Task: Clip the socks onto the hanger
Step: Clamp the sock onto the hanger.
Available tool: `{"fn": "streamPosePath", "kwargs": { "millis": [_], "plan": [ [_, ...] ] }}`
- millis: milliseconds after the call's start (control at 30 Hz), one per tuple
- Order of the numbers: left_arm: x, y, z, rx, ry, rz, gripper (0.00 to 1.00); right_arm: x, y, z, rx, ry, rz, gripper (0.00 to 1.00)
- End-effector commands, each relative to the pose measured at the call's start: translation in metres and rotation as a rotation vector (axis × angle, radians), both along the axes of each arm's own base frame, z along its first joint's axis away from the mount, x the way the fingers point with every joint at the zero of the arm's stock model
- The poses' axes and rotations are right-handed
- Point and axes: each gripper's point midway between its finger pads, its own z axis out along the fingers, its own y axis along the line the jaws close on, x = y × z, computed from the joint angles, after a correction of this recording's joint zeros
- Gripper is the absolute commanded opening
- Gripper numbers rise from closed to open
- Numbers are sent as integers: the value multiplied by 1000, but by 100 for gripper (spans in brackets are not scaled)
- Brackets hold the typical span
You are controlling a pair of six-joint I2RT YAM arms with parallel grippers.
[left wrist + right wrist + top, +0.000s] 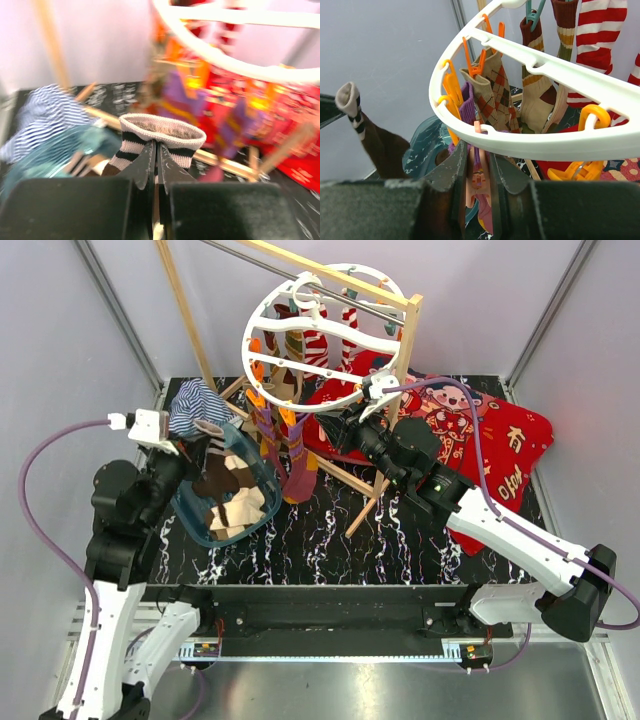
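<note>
My left gripper (203, 443) (156, 146) is shut on the cuff of a brown sock (162, 131) with black and white stripes, held up above the basket; the same sock (370, 135) hangs at the left of the right wrist view. The round white hanger (325, 335) (545, 142) hangs from the wooden frame. Argyle (495, 85), purple (467, 102) and red-white striped socks (600, 35) hang from its clips. My right gripper (352, 430) (479, 155) is under the hanger's near rim, shut on a pale orange clip (481, 177) dangling from the outer ring.
A teal basket (190, 515) holding several more socks sits at the left, with a blue-white striped cloth (200, 405) over its far edge. A red cartoon-print blanket (480, 450) lies at the right. The wooden frame's post (405, 350) stands just behind my right gripper.
</note>
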Motion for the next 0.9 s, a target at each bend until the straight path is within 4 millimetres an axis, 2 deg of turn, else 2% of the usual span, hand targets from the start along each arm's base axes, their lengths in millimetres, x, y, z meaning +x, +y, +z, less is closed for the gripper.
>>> {"fn": "streamPosePath", "kwargs": {
  "millis": [0,67,133,333,467,500,533,600,633,700,867],
  "plan": [
    [-25,-49,15,-44,-110,-291,0,0,-3,18,53,-22,-20,6],
    [-33,-62,21,-71,-141,-358,0,0,-2,19,62,-18,-17,6],
    [-38,-75,16,-103,-129,-421,0,-1,-1,20,68,-18,-9,6],
    [-42,-111,17,-207,-127,-555,0,-2,0,22,77,-17,-3,6],
    [-36,-133,11,-243,-100,-568,0,-2,0,25,84,-16,0,6],
    [-27,-137,5,-246,-79,-544,0,-2,0,26,84,-18,1,6],
    [-31,-147,4,-252,-75,-565,0,-3,1,26,86,-16,4,6],
    [-20,-155,-6,-247,-45,-531,0,-3,1,26,86,-16,6,5],
    [-22,-163,-6,-254,-45,-545,0,-3,1,26,87,-18,6,5],
    [-14,-173,-14,-253,-16,-530,0,-4,1,27,91,-17,8,5],
    [-1,-186,-21,-246,20,-505,0,-5,-1,28,92,-20,8,5]
  ]
}}
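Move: About 22 cm to the right of the left hand, some 3 cm farther out and about level in height, is the pink clip on the hanger's near rim; the right hand already has it between its fingers. An orange clip gripping a purple sock sits roughly 15 cm right of the left hand, 4 cm farther out and 1 cm higher. The basket lies some 25 cm below that hand and 8 cm back, neither left nor right. Carrying the brown sock by its striped cuff, the left hand sweeps about 18 cm to the right towards the pink clip, easing back 3 to 4 cm before edging forward again and sinking some 4 cm late on. It turns clockwise roughly 30 degrees and rolls its left side down a little, fingers shut. The right hand stays, keeping its hold on the clip. ##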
